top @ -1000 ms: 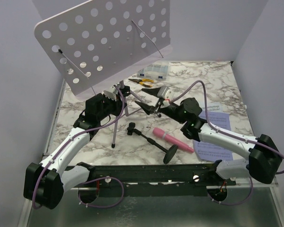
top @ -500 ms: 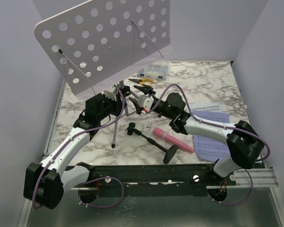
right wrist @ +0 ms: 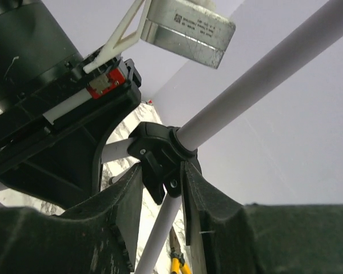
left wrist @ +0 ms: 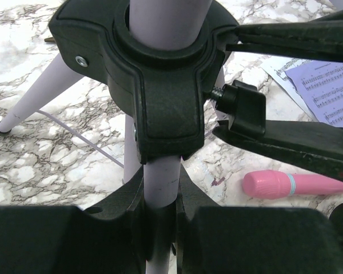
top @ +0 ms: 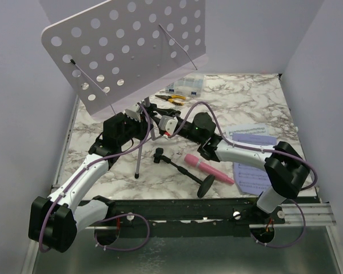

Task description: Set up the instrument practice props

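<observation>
The lilac perforated music-stand plate (top: 126,51) stands tilted high on its lilac and black tripod (top: 138,160). My left gripper (top: 140,121) is shut on the tripod's pole (left wrist: 160,182) just under the black hub (left wrist: 160,85). My right gripper (top: 154,116) reaches in from the right. Its fingers (right wrist: 211,205) are closing on both sides of the hub's clamp lug (right wrist: 163,160), by the knob (left wrist: 243,105). The pink toy microphone (top: 208,169) lies on the table beside its black round-base stand (top: 206,185). Lavender sheet music (top: 257,177) and a white page (top: 251,134) lie at the right.
A clear plastic compartment box (top: 186,85) and yellow-handled pliers (top: 172,99) lie at the back behind the tripod. Lilac walls close in the marble table (top: 103,171) on three sides. The tripod's legs (left wrist: 34,94) spread over the table between my arms.
My right arm has moved a little way left to the tripod hub, and its jaws have narrowed onto the clamp lug. The left arm and the stand have not moved.
</observation>
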Controlling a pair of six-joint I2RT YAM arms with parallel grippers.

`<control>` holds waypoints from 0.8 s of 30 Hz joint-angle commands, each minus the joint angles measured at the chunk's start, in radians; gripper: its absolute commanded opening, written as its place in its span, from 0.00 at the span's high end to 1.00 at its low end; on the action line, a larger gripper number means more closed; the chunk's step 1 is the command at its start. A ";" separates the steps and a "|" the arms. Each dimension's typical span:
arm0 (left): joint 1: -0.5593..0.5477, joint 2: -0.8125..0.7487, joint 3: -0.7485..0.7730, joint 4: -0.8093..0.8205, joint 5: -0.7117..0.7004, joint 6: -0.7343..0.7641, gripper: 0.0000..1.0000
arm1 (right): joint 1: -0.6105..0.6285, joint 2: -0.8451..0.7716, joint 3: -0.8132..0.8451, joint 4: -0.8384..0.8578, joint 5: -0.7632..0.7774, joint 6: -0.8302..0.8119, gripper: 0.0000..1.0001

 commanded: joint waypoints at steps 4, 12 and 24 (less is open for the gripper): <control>0.001 0.034 -0.042 -0.175 0.008 -0.085 1.00 | 0.038 0.050 0.038 0.063 0.128 0.013 0.65; 0.001 0.030 -0.044 -0.175 -0.017 -0.089 1.00 | 0.092 0.041 0.128 0.021 0.781 0.614 0.96; 0.002 0.033 -0.041 -0.175 -0.024 -0.102 1.00 | -0.003 -0.162 0.077 -0.573 0.648 2.144 0.99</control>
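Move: The black knob on the stand's collar sits between the right hand's open fingertips, about 1 cm forward and 1 cm left of its hand point and level with it. The collar is some 5 cm to this hand's left and 2 cm ahead. The pliers lie roughly 11 cm ahead, 7 cm to the right and 30 cm below. From the left hand, the knob is about 7 cm above and 4 cm right, with no clear offset ahead or back. The stand's knob is pinched as the right fingers close, the hand easing about 1 cm left and forward onto it; the wrist then rolls some 90 degrees about the line of the fingers, clockwise looking along them at the knob, while the hand draws back about 2 cm to the right. The left hand keeps its grip on the leg below the collar and shifts about 1 cm right late on. ##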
